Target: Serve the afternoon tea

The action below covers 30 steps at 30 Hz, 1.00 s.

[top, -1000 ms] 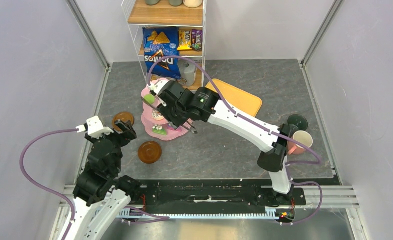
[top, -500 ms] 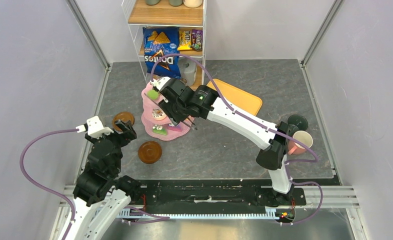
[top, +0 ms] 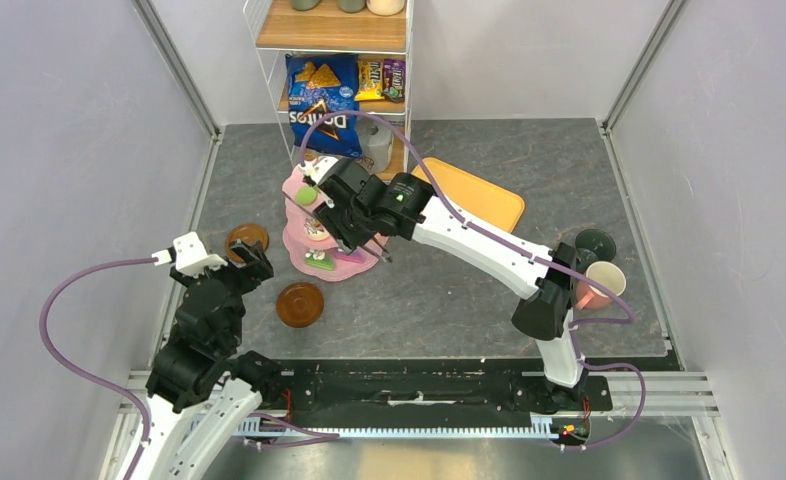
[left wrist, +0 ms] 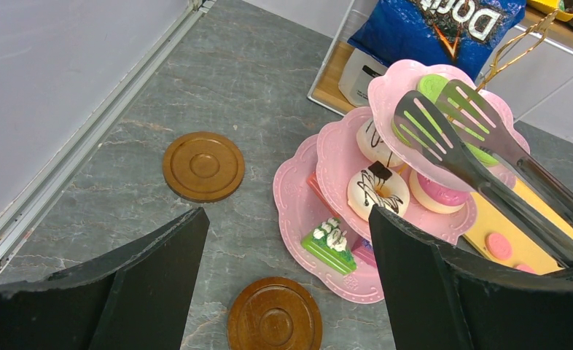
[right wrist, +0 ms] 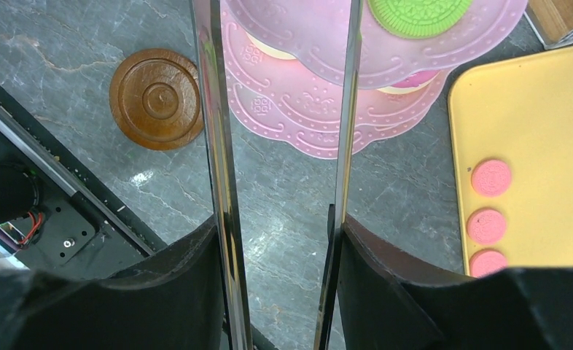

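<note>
The pink three-tier stand stands at mid-left. A green macaron lies on its top tier, and lower tiers carry a white donut, a pink donut and a green cake slice. My right gripper is shut on metal tongs, whose slotted heads stand apart over the top tier. In the right wrist view the tong arms run spread between my fingers, with the green macaron just right of them. My left gripper hangs open and empty above two brown saucers.
A yellow tray right of the stand holds three pink macarons. The pink mug and dark-green mug stand at the far right. A wire shelf with the blue Doritos bag rises behind the stand.
My right gripper shifted the tongs slightly over the top tier. The tongs have spread wider. The left arm has not moved.
</note>
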{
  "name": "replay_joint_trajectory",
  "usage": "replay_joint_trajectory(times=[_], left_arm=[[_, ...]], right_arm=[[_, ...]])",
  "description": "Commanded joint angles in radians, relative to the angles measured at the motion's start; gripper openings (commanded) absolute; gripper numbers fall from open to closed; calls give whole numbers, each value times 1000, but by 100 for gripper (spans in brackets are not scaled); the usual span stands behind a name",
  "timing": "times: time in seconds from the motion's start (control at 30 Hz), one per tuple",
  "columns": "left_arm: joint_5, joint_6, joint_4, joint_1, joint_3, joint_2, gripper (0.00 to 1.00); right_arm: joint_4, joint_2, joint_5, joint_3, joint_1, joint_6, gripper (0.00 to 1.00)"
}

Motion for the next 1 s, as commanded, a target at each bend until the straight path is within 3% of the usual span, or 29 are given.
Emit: replay_joint_trajectory(times=[0.0, 0.27, 0.57, 0.8, 0.97], left_arm=[[-17, -25, 21, 7, -3, -3, 89], [-16, -24, 21, 6, -4, 0, 89], [-17, -23, 22, 7, -4, 7, 89], [-15, -23, 22, 7, -4, 11, 89], [-12, -23, 23, 6, -4, 16, 89]], right_arm=[[60, -68, -29, -21, -1, 5, 57], [86, -229, -89, -160, -1, -16, 56], [172, -569, -28, -447, -35, -28, 56], [188, -755, -16, -660, -284, 9, 55], [220, -771, -65, -789, -449, 2, 57]])
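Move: The right hand holds the tongs, their open jaws still over the pink stand's top tier, whose middle is about 9 cm ahead, 3 cm left and slightly below. The three pink biscuits lie on the yellow tray some 24 cm to the right, 10 cm ahead and about 28 cm down; the tray's middle is roughly 6 cm beyond them. From the idle left hand, those biscuits are around 45 cm right, 17 cm ahead and 30 cm below. The right hand keeps its grip on the parted tongs and, after a brief pause, draws them back about 5 cm and up off the top tier. It then sweeps fast to the right, some 22 cm in all, swinging forward again and starting to sink, to carry the tongs over the yellow tray. The wrist turns roughly 20 degrees clockwise on the way, the hand's left side rising a little. ##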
